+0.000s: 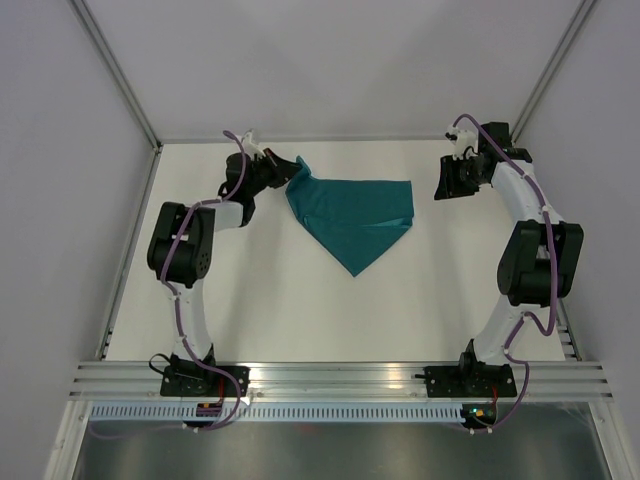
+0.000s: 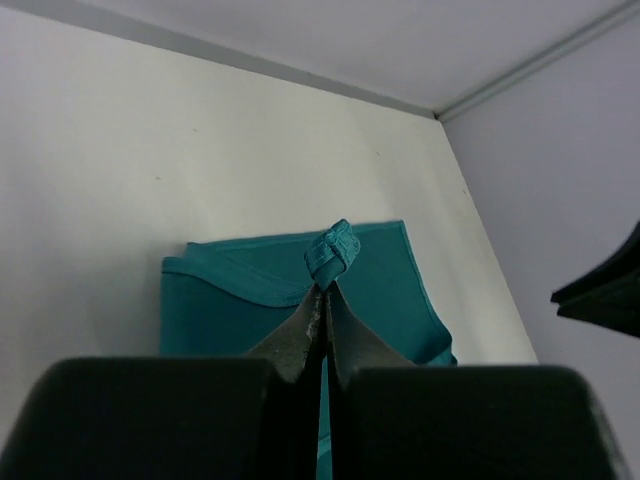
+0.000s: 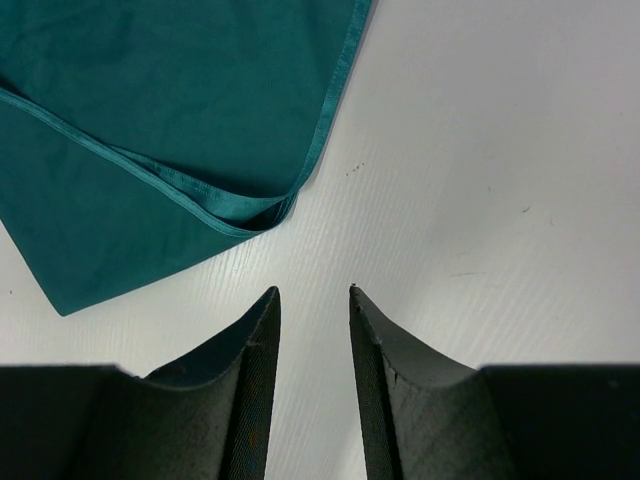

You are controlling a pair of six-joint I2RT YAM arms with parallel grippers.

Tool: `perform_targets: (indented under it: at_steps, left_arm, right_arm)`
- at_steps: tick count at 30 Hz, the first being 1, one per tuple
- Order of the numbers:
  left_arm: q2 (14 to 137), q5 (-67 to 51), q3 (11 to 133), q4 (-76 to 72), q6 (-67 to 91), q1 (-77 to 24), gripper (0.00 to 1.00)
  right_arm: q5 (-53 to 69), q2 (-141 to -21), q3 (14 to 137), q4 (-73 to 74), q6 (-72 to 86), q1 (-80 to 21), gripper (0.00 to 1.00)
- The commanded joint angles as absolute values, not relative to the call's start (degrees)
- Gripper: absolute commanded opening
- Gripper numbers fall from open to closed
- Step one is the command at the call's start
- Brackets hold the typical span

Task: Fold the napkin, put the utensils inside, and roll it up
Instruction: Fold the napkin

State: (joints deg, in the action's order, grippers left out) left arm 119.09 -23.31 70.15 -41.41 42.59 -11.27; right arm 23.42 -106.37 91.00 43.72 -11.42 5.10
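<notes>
The teal napkin (image 1: 350, 215) lies folded on the white table, its point toward the near edge. My left gripper (image 1: 288, 172) is at the napkin's far left corner. In the left wrist view the left gripper (image 2: 325, 291) is shut on that bunched corner (image 2: 333, 250), and the rest of the napkin (image 2: 240, 305) spreads out below it. My right gripper (image 1: 448, 180) hovers just beyond the napkin's far right corner. It stands open (image 3: 313, 292) over bare table with nothing between its fingers, and the napkin's layered hemmed corner (image 3: 250, 205) lies a little ahead of them. The utensils are out of view.
The white table (image 1: 300, 310) is bounded by pale enclosure walls at the back and sides, with a metal rail (image 1: 340, 378) along the near edge where both arm bases are bolted. In the left wrist view, part of the right arm (image 2: 605, 290) shows dark at the right edge.
</notes>
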Motion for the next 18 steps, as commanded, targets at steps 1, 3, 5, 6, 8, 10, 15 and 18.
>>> perform_targets:
  at_steps: [1, 3, 5, 6, 8, 10, 15, 18]
  left_arm:
    - [116.2, -33.3, 70.1, -47.5, 37.5, -12.8, 0.02]
    - [116.3, -35.9, 69.9, -48.2, 37.2, -13.6, 0.02]
    - [116.2, -39.6, 69.3, -49.1, 37.0, -14.2, 0.02]
    - [116.2, -40.8, 68.8, -49.4, 36.8, -14.5, 0.02]
    - [115.8, -43.9, 68.3, -49.3, 35.6, -15.5, 0.02]
    - [115.6, -46.9, 67.8, -48.8, 33.9, -16.3, 0.02]
    - [116.0, -52.0, 67.0, -46.8, 31.5, -18.5, 0.02]
    - [116.2, -53.4, 66.7, -45.4, 29.8, -19.6, 0.02]
  right_arm:
    - [23.2, -102.6, 90.4, 43.1, -12.3, 5.1, 0.40]
    - [23.2, -102.2, 90.1, 43.1, -12.5, 5.0, 0.40]
    - [23.2, -101.8, 89.8, 43.2, -12.5, 5.0, 0.40]
    - [23.2, -101.6, 89.7, 43.2, -12.5, 5.1, 0.40]
    - [23.2, -101.2, 89.6, 43.3, -12.6, 5.0, 0.40]
    - [23.3, -101.0, 89.4, 43.3, -12.5, 5.0, 0.40]
    - [23.2, -100.5, 88.9, 43.5, -12.6, 4.8, 0.40]
    - [22.9, -100.1, 88.7, 43.8, -12.7, 4.7, 0.40]
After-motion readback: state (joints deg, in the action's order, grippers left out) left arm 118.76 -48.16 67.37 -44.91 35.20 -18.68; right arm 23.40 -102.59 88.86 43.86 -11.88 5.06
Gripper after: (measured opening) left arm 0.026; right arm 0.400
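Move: The left hand already pinches the napkin's lifted left corner. The napkin's middle lies about 13 cm to its right, 9 cm back and 12 cm below. At that same table level, the right corner is roughly 29 cm to the right and 3 cm back, and the near tip some 24 cm back and 12 cm right. The right hand has the napkin's middle about 21 cm to its left, 1 cm ahead and 12 cm below. Back and to the right in about equal parts, some 14 cm in all and nearly level, the left hand sweeps the pinched corner in over the napkin towards its middle. The wrist swings about 30 degrees clockwise on the way, and the shut fingers keep their hold, carrying the corner clear above the cloth. ##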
